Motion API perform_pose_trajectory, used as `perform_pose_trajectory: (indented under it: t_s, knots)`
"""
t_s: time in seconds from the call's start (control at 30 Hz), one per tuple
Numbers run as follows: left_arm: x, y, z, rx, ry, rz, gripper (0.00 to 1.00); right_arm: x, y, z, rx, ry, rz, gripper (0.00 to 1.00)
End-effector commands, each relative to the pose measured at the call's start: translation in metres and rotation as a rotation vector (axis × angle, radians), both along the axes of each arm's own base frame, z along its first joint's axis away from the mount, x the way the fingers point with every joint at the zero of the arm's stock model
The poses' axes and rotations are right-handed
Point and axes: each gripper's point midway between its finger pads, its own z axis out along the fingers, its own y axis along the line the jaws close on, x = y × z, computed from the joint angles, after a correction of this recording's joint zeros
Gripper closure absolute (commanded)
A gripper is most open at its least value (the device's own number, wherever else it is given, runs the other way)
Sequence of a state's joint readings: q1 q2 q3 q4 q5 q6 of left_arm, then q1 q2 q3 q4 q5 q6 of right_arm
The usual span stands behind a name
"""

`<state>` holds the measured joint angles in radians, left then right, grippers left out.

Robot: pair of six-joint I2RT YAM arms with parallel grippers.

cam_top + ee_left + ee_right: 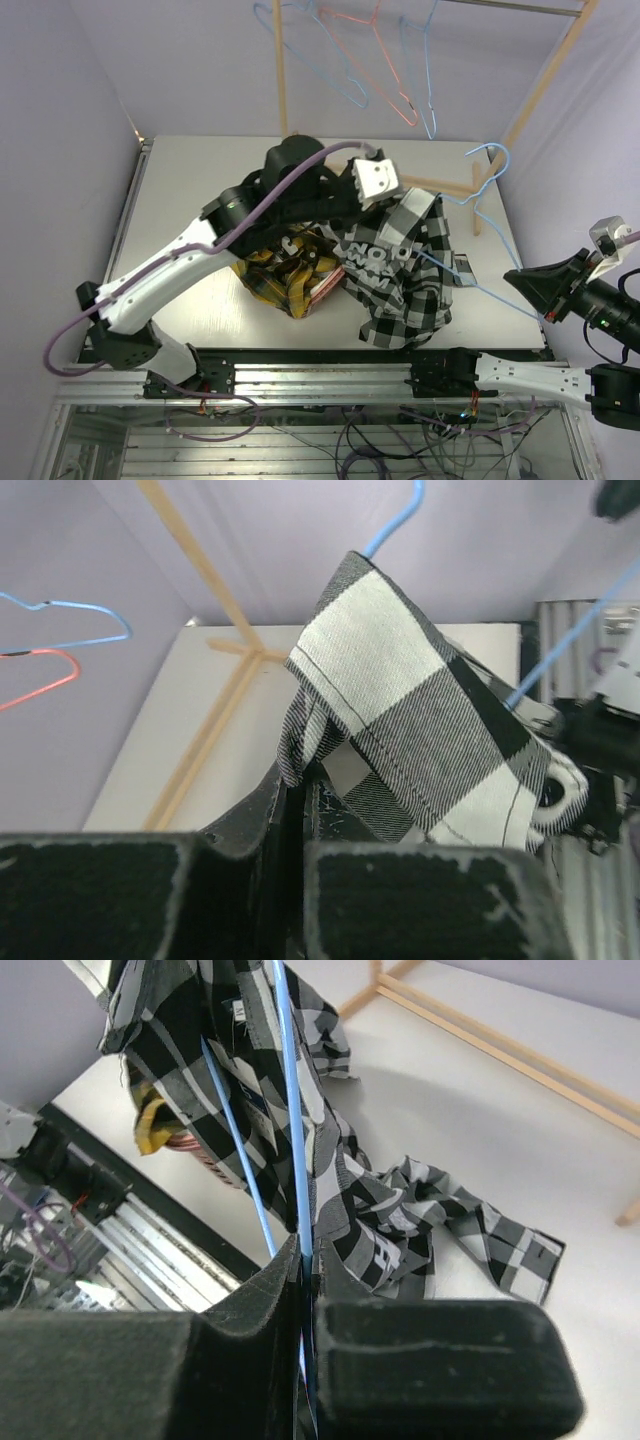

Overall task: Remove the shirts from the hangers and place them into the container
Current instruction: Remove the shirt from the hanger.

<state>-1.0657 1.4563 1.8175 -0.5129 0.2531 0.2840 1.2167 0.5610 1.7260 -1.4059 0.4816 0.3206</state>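
The black-and-white checked shirt with printed lettering hangs from my left gripper, which is shut on a fold of it; its lower part drapes onto the table beside the container. A light blue hanger is still threaded through this shirt. My right gripper is shut on that hanger's wire, at the table's right side. In the right wrist view the shirt trails down onto the table. The salmon-pink container is mostly buried; a yellow-and-black plaid shirt lies in it.
Three bare hangers hang on the wooden rack at the back: two light blue and one pink-red. Rack poles rise behind the table, with a base rail on it.
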Motion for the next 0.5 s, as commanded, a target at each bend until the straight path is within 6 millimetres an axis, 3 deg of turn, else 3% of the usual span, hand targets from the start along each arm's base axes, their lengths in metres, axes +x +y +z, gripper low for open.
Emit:
perform_pose_trajectory:
  t_s: [0.0,0.1,0.23,0.37,0.43,0.47]
  knots:
    - [0.032,-0.031,0.031,-0.119,-0.036,0.082,0.93,0.026,-0.002,0.001,0.024,0.032,-0.202,1.00]
    - [0.060,-0.044,0.019,-0.133,0.004,0.146,0.91,0.034,-0.005,-0.003,0.014,0.034,-0.274,1.00]
    - [0.099,-0.050,-0.010,-0.122,0.138,0.206,0.80,0.040,-0.017,0.000,0.033,0.021,-0.349,1.00]
    - [0.116,-0.035,-0.026,-0.128,0.208,0.272,0.49,0.039,-0.032,0.007,0.085,0.007,-0.381,1.00]
    - [0.117,-0.024,-0.031,-0.128,0.220,0.299,0.29,0.037,-0.038,0.008,0.110,0.005,-0.388,1.00]
    - [0.117,-0.019,-0.034,-0.125,0.223,0.312,0.27,0.037,-0.040,0.009,0.119,0.004,-0.392,1.00]
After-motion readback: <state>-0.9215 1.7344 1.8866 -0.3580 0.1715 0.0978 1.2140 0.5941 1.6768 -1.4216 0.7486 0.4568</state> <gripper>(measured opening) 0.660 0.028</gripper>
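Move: The checkered shirt is bunched in the left hand; its body hangs about 18 cm below that hand, some 5 cm back and 4 cm right. The blue hanger's neck is level with the hand in height, about 13 cm to its right and 1 cm back, while the container with the yellow shirt lies about 16 cm left, 3 cm back and far below. From the right hand, already gripping the hanger's end, the shirt's body is about 8 cm ahead, 15 cm left, 15 cm down. The left hand carries its pinch of the checkered shirt forward and a little right past the collar, about 12 cm in all, sinking some 6 cm mostly later on as its wrist turns counter-clockwise, tips slightly and the fingers open wide to let go of the cloth. Meanwhile the right hand keeps the blue hanger's end pinched and eases about 3 cm forward and slightly right, swivelling it some 15 degrees clockwise. ##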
